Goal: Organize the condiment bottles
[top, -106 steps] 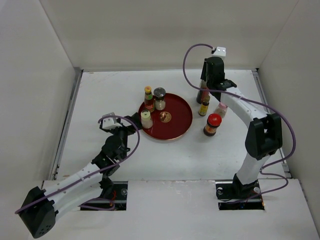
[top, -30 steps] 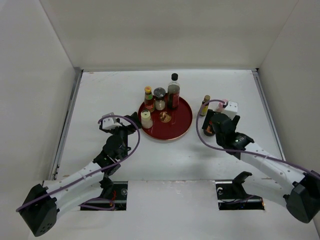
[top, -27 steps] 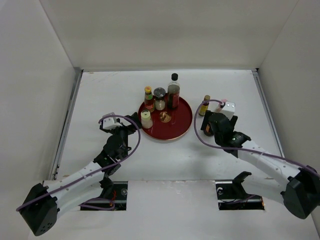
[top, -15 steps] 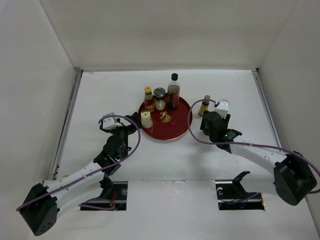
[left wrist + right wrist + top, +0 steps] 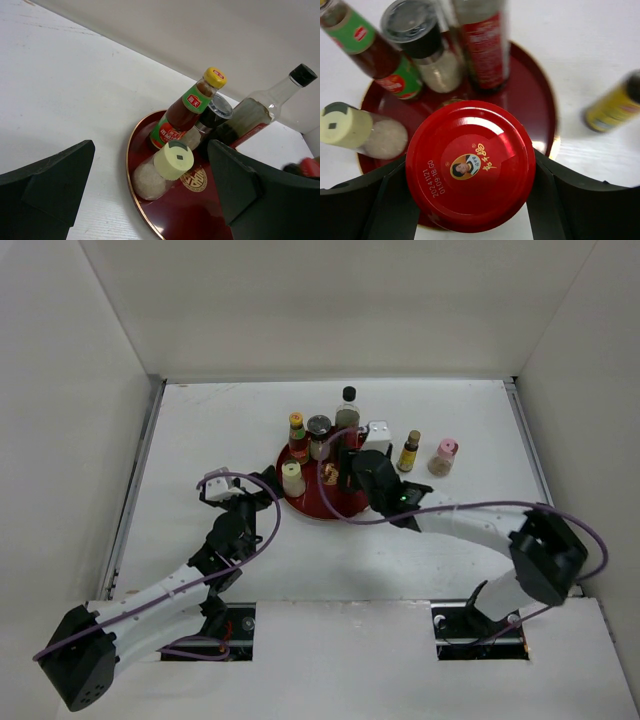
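Observation:
My right gripper (image 5: pixel 346 477) is shut on the red-lidded jar (image 5: pixel 470 165) and holds it over the round red tray (image 5: pixel 368 502). On the tray stand the cream-capped bottle (image 5: pixel 292 478), the yellow-capped red sauce (image 5: pixel 297 436), the grey-capped jar (image 5: pixel 319 436) and the tall dark black-capped bottle (image 5: pixel 347 418). The yellow-labelled bottle (image 5: pixel 408 452) and the pink-capped jar (image 5: pixel 443 456) stand on the table to the right of the tray. My left gripper (image 5: pixel 262 485) is open and empty at the tray's left edge, facing the cream-capped bottle (image 5: pixel 167 165).
White walls enclose the table at the back and on both sides. A metal rail (image 5: pixel 140 480) runs along the left edge. The right arm (image 5: pixel 470 525) lies across the table from the near right to the tray.
The tall dark bottle went from the right gripper onto the tray. The right gripper then took the red-lidded jar off the table and carried it left over the tray. The left arm has not moved.

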You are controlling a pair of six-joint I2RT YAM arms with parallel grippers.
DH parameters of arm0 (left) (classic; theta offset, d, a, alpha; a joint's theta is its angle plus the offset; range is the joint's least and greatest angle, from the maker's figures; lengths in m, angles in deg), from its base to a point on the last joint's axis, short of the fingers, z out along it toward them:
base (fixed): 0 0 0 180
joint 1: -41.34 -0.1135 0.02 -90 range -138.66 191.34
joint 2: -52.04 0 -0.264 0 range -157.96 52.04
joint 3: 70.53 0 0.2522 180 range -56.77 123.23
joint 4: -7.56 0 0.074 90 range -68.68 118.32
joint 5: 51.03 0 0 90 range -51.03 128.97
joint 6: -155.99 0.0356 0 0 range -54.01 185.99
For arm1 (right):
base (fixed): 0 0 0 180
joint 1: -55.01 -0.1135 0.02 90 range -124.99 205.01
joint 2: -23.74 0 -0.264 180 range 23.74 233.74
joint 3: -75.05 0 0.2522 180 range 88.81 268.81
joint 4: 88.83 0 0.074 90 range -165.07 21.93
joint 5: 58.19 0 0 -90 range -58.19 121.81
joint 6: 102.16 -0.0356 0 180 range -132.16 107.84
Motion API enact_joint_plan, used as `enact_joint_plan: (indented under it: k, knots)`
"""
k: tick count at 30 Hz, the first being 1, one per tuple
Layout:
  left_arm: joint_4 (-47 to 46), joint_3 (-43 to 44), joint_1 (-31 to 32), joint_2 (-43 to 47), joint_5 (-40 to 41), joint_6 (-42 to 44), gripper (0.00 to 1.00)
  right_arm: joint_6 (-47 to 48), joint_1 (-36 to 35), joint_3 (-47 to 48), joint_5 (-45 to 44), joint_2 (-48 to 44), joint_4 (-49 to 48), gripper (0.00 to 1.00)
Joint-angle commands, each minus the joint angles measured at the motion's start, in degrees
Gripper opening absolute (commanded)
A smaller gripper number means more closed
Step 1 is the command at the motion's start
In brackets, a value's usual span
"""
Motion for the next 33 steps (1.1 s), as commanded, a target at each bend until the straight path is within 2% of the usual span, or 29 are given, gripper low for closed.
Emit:
enact_joint_plan:
  k: [1, 6, 10, 12, 14, 17, 24, 29, 33]
  knots:
    - [-3.50, -0.80, -0.36, 0.39, 0.02, -0.56, 1.00, 1.23, -1.26, 8.13, 3.36, 6.45, -14.40, 0.51]
    - [-3.50, -0.71, -0.44, 0.13, -0.07, -0.56, 1.00, 4.13, -1.69, 15.61, 3.10, 15.68, -15.47, 0.52]
    - [-3.32, -0.62, -0.09, 0.39, -0.15, -0.56, 1.00, 5.01, -2.05, 18.26, 2.49, 20.17, -15.47, 0.58]
    - [-3.41, -0.62, -0.36, -0.05, -0.15, -0.56, 1.00, 4.92, -2.22, 18.44, 1.17, 21.49, -15.64, 0.67]
    - [-3.15, -0.44, -0.10, -0.14, -0.15, -0.56, 1.00, 4.92, -2.49, 18.26, 0.55, 21.50, -15.82, 0.82]
    - [-3.50, -0.44, -0.09, -0.66, -0.15, -0.56, 1.00, 5.10, -2.84, 16.77, -0.06, 18.09, -14.59, 0.95]
    - [-3.41, -0.27, -0.18, -0.93, -0.24, -0.56, 1.00, 3.96, -0.83, 7.29, 0.20, 0.43, -9.58, 1.00]
    - [-3.58, -0.53, 0.17, -0.31, -0.16, -0.56, 1.00, 2.64, 9.09, 0.78, 0.37, -7.41, -7.12, 1.00]
    - [-3.59, -0.45, 0.17, -0.75, -0.24, -0.65, 1.00, 3.86, 17.53, 1.21, -0.59, -6.46, -3.60, 0.96]
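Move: The right hand already holds the red-lidded jar; its open spot on the red plate lies some 9 cm to the hand's left, 4 ahead and 12 below. From this hand the black-capped shaker is about 11 cm ahead and 10 left, the tall clear bottle 11 ahead and 4 left, the white-lidded jar 2 ahead and 16 left, all around 3 to 8 lower. The spot is roughly 9 cm ahead, 14 right and 14 below the left hand. Leftward, with some forward and down, the right hand carries the red-lidded jar about 10 cm over the plate and lowers it beside the white-lidded jar. There the fingers open fully and let go; the hand then climbs some 15 cm and swings about 17 cm right, off the plate, fingers tipping up and turning clockwise. ##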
